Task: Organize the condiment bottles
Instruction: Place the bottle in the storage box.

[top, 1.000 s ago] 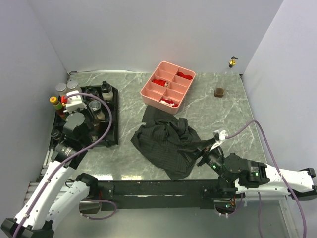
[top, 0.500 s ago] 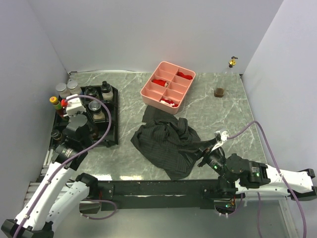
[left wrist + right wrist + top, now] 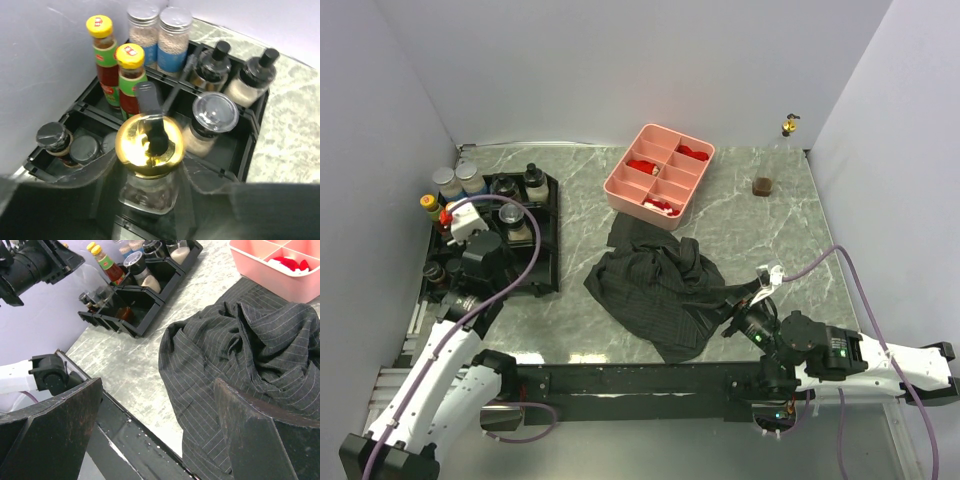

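Observation:
My left gripper (image 3: 148, 186) is opening around a clear glass bottle with a gold cap (image 3: 149, 145), one finger (image 3: 75, 180) on each side of its body, over a near compartment of the black divided tray (image 3: 252, 145). Other condiment bottles stand in and beside the tray: two yellow-capped red sauce bottles (image 3: 130, 65), two grey-capped jars (image 3: 175, 35), two black-capped bottles (image 3: 215, 62), a clear-lidded jar (image 3: 215, 112) and small dark-capped jars (image 3: 52, 137). A clear gold-topped bottle with brown contents stands at the far right. My right gripper (image 3: 157, 385) is open above a dark cloth.
A crumpled dark striped cloth (image 3: 655, 285) lies mid-table, reaching toward the right arm. A pink divided tray (image 3: 658, 175) with red pieces sits behind it. The black tray (image 3: 548, 250) is against the left wall. A black rail runs along the near edge.
My left wrist has drawn back toward the near edge over the black tray, uncovering the grey-capped jars. The right arm has barely shifted.

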Controlling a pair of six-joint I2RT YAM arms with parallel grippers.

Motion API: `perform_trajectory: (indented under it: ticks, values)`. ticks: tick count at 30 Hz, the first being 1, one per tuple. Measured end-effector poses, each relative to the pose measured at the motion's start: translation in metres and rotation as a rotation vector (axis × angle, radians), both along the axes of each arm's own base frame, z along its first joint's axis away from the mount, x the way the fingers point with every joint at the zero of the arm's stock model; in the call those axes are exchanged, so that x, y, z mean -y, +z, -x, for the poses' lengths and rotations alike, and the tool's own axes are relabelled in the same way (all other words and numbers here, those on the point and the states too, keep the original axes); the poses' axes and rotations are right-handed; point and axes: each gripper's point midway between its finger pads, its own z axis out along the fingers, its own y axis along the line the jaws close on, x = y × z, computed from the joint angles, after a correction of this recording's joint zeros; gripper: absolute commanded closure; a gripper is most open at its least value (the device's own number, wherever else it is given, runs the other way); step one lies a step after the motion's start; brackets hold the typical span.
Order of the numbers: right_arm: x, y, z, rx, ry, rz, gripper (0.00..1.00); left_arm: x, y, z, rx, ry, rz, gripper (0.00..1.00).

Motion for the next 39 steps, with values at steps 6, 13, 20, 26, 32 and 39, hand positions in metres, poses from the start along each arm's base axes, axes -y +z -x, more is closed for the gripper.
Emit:
perform_trajectory:
  ticks: [6, 13, 20, 26, 32, 39]
  values:
    - [0.002, 0.001, 0.0, 0.001, 0.0, -0.006, 0.0, -0.004, -0.002, 0.001, 0.045, 0.025, 0.05, 0.16]
    - [0.002, -0.001, 0.0, -0.005, -0.001, 0.0, 0.0, 0.0, 0.003, 0.005, 0.038, -0.003, 0.066, 0.03]
    - [0.0, -0.004, 0.001, -0.008, 0.006, 0.014, 0.0, 0.006, 0.066, 0.013, 0.107, -0.054, 0.108, 0.04]
    - [-0.007, -0.01, 0.003, -0.014, 0.021, 0.052, 0.0, 0.009, 0.148, 0.021, 0.25, -0.086, 0.17, 0.04]
    - [-0.014, -0.016, 0.002, -0.018, 0.019, 0.092, 0.0, 0.046, 0.206, 0.006, 0.322, -0.305, 0.191, 0.03]
    - [-0.014, -0.008, -0.009, -0.009, -0.05, 0.134, 0.0, 0.121, 0.197, -0.039, 0.215, -0.649, 0.204, 0.02]
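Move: The gold-capped bottle is already in the near right compartment of the storage box, its neck between my left fingers, so its middle lies straight below my left hand, roughly 9 cm down. The lidded shaker stands some 7 cm ahead and 5 cm to the right. The nearer yellow-capped sauce bottle is about 8 cm ahead and 8 cm left, the black-capped jars about 11 cm left and level. From my right hand, the gold-capped bottle lies roughly 43 cm left, 15 cm ahead and 10 cm lower. I hold my left hand nearly still while the fingers spread wide and let go of the gold-capped bottle's neck. Then I lift straight up about 20 cm, clear of the cap, tipping the fingers upward; near the top I swing right some 12 cm and a little forward, away from the bottle, turning the hand clockwise about 35 degrees. ##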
